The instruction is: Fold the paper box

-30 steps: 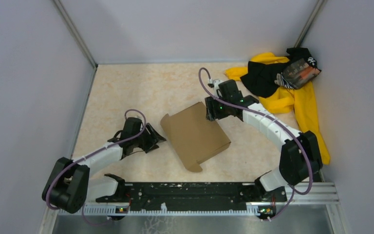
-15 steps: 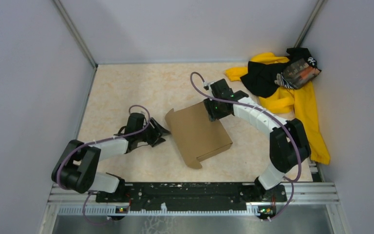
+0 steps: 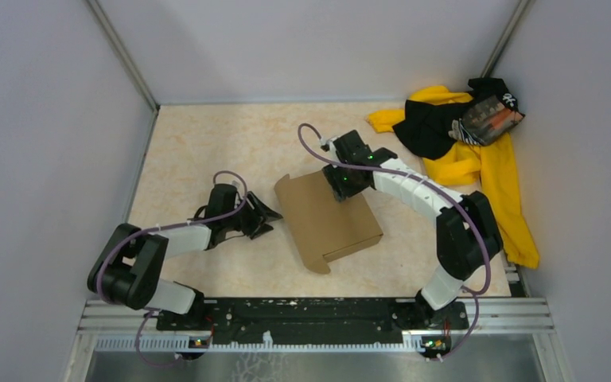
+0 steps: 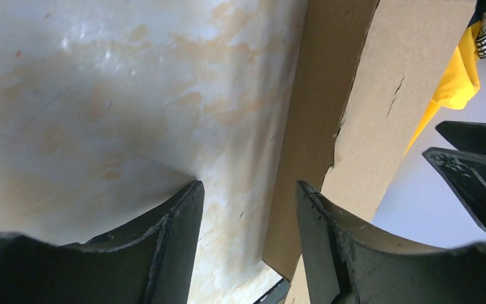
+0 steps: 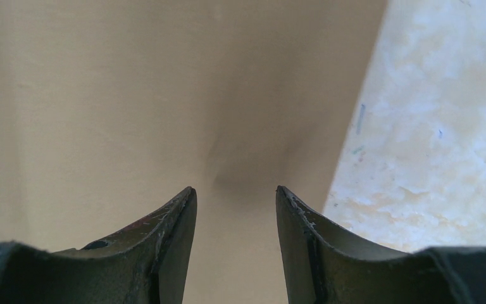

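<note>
The paper box (image 3: pixel 330 219) is a plain brown cardboard sheet lying partly folded in the middle of the table, with a raised flap on its left side. My left gripper (image 3: pixel 266 219) sits low on the table just left of that flap. In the left wrist view the left gripper (image 4: pixel 248 190) is open, with the table between its fingers and the box's edge (image 4: pixel 316 126) just ahead of the right finger. My right gripper (image 3: pixel 340 189) is over the box's far edge. Seen from the right wrist, the right gripper (image 5: pixel 235 188) is open above the cardboard (image 5: pixel 133 95), gripping nothing.
A yellow-and-black cloth pile (image 3: pixel 461 135) fills the back right corner. Grey walls (image 3: pixel 48 159) close in the table on the left, back and right. The black mounting rail (image 3: pixel 310 314) runs along the near edge.
My right gripper stayed over the box's far edge and its jaws narrowed a little. The left gripper moved right, closer to the box's left flap. The box shifted slightly.
</note>
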`<move>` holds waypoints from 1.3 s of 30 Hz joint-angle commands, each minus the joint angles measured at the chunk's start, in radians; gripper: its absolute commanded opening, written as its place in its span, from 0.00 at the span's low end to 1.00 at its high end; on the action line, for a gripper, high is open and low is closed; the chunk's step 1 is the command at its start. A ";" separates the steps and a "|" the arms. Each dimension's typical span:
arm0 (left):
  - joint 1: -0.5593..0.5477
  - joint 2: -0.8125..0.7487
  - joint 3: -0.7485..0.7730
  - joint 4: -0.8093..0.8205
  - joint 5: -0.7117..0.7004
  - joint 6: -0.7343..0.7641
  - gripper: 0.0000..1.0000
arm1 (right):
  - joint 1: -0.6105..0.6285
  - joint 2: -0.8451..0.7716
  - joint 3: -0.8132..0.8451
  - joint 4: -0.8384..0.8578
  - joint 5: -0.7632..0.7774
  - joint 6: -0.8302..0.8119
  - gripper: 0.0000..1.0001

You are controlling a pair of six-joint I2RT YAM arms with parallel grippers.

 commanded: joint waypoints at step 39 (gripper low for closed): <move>-0.106 -0.190 0.133 -0.159 -0.112 -0.093 0.57 | 0.311 0.097 0.060 0.029 -0.146 0.081 0.47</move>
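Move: From my right hand, the left edge of the closed lid lies about 15 cm to the left, 8 cm back and 3 cm lower. My left hand is low beside that wall: the edge's middle is about 4 cm to its right, 1 cm back and 3 cm up. From this left hand, the far ear is 12 cm ahead and 1 cm right, the near ear some 15 cm back and 12 cm right. I lift my right hand a little off the lid's far right part and sweep about 10 cm left and 8 cm back towards the lid's left edge, turning counter-clockwise, then sink 5 cm and press the fingertips down on the cardboard there. My left hand eases back and left from the wall, then rises about 7 cm and comes forward and right over the lid's edge, fingers still open. ##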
